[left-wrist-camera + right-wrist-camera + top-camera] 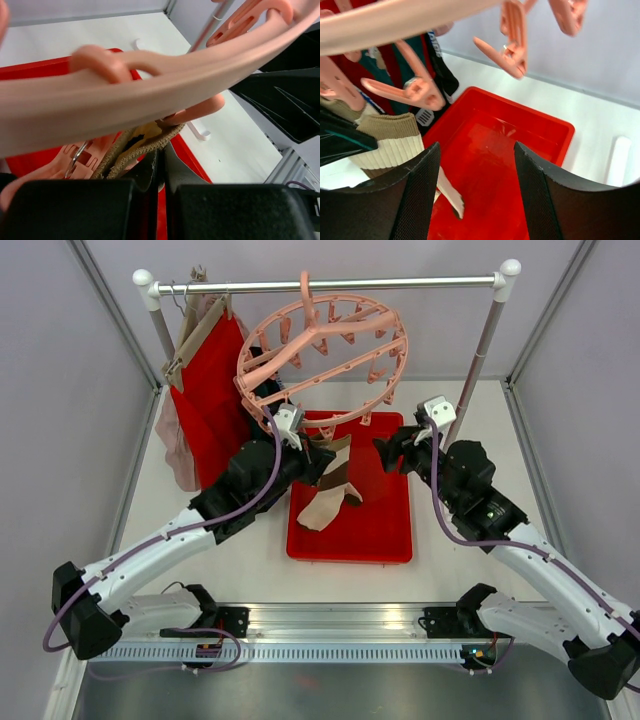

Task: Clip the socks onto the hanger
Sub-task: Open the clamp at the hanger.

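Note:
The pale-pink ring hanger [320, 350] hangs from the rail, its pegs dangling. My left gripper [318, 458] is shut on the cuff of a beige sock [333, 492] that hangs down over the red tray. In the left wrist view the jaws [162, 150] pinch the knitted beige cuff [145, 142] just under the hanger ring [150, 85], beside a pink peg [75, 160]. My right gripper [393, 452] is open and empty, right of the sock. In the right wrist view it [477, 185] is over the tray, with the beige-and-white sock [390, 142], teal socks [410, 67], a black sock [440, 70] and pegs [417, 90] at left.
The red tray [385, 530] lies in the table's middle, its floor [510, 150] showing. A wooden hanger with a red garment [215, 390] and a pink garment [178, 445] hang at the rail's left end. The rail [400, 283] and its right post [480, 365] stand behind.

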Tool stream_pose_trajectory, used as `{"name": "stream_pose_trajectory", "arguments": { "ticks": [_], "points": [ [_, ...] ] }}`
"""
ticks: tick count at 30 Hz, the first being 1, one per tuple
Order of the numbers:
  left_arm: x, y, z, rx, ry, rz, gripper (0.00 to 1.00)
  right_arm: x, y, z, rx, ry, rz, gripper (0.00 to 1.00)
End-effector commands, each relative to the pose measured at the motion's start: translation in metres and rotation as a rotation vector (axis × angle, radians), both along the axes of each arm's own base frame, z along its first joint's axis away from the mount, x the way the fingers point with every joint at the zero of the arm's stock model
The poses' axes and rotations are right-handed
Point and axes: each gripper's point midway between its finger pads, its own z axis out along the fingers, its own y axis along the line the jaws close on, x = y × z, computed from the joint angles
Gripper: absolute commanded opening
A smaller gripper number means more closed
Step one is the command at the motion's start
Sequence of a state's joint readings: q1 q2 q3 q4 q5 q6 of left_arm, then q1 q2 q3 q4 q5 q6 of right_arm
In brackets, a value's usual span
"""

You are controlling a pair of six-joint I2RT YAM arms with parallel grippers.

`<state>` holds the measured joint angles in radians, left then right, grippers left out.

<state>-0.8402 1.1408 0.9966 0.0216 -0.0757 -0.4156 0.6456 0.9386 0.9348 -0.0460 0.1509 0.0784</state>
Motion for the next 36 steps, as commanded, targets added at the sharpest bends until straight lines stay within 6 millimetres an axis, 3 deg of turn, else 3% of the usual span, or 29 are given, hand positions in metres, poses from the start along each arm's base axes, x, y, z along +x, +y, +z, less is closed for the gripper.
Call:
{"name": "stream_pose_trajectory", "arguments": {
  "ticks": [1,11,26,36],
  "points": [
    [0.006,0.023,0.013,0.014,-0.062,0.103,0.02,-0.005,0.014,0.048,0.050,-0.142,0.092,0.67],
    [0.007,0.028,0.021,0.012,-0.085,0.123,0.02,-0.015,0.044,0.067,0.017,-0.236,0.272,0.69],
    [0.002,0.031,0.032,0.006,-0.119,0.105,0.02,-0.017,0.069,0.091,0.067,-0.273,0.377,0.70],
    [0.002,0.030,0.035,0.007,-0.123,0.098,0.02,-0.018,0.086,0.096,0.048,-0.269,0.374,0.70]
  ]
}}
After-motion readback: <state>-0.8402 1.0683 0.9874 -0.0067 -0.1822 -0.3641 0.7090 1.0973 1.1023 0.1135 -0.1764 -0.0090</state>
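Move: The clamp to be opened hangs from the hanger's near rim, about 6 cm left of the right hand point, 2 cm ahead and 4 cm above it. Next to it on the rim, one clamp sits some 12 cm left, 1 cm ahead and 3 cm above the hand, another about 8 cm ahead, 3 cm left and 5 cm above. The striped sock's cuff is 11 cm left, 1 cm back and 2 cm down. From the left hand, already pinching that cuff, the target clamp is about 4 cm ahead, 5 cm right and 4 cm above. Swing the open right gripper left about 8 cm and up some 6 cm to the near-rim clamp, turning it roughly 20 degrees counter-clockwise and tipping its fingers up about 10, until the spread fingers face the clamp; don't close them. Meanwhile ease the left gripper nearly 3 cm left and slightly up, keeping its pinch on the sock cuff beneath the rim. ##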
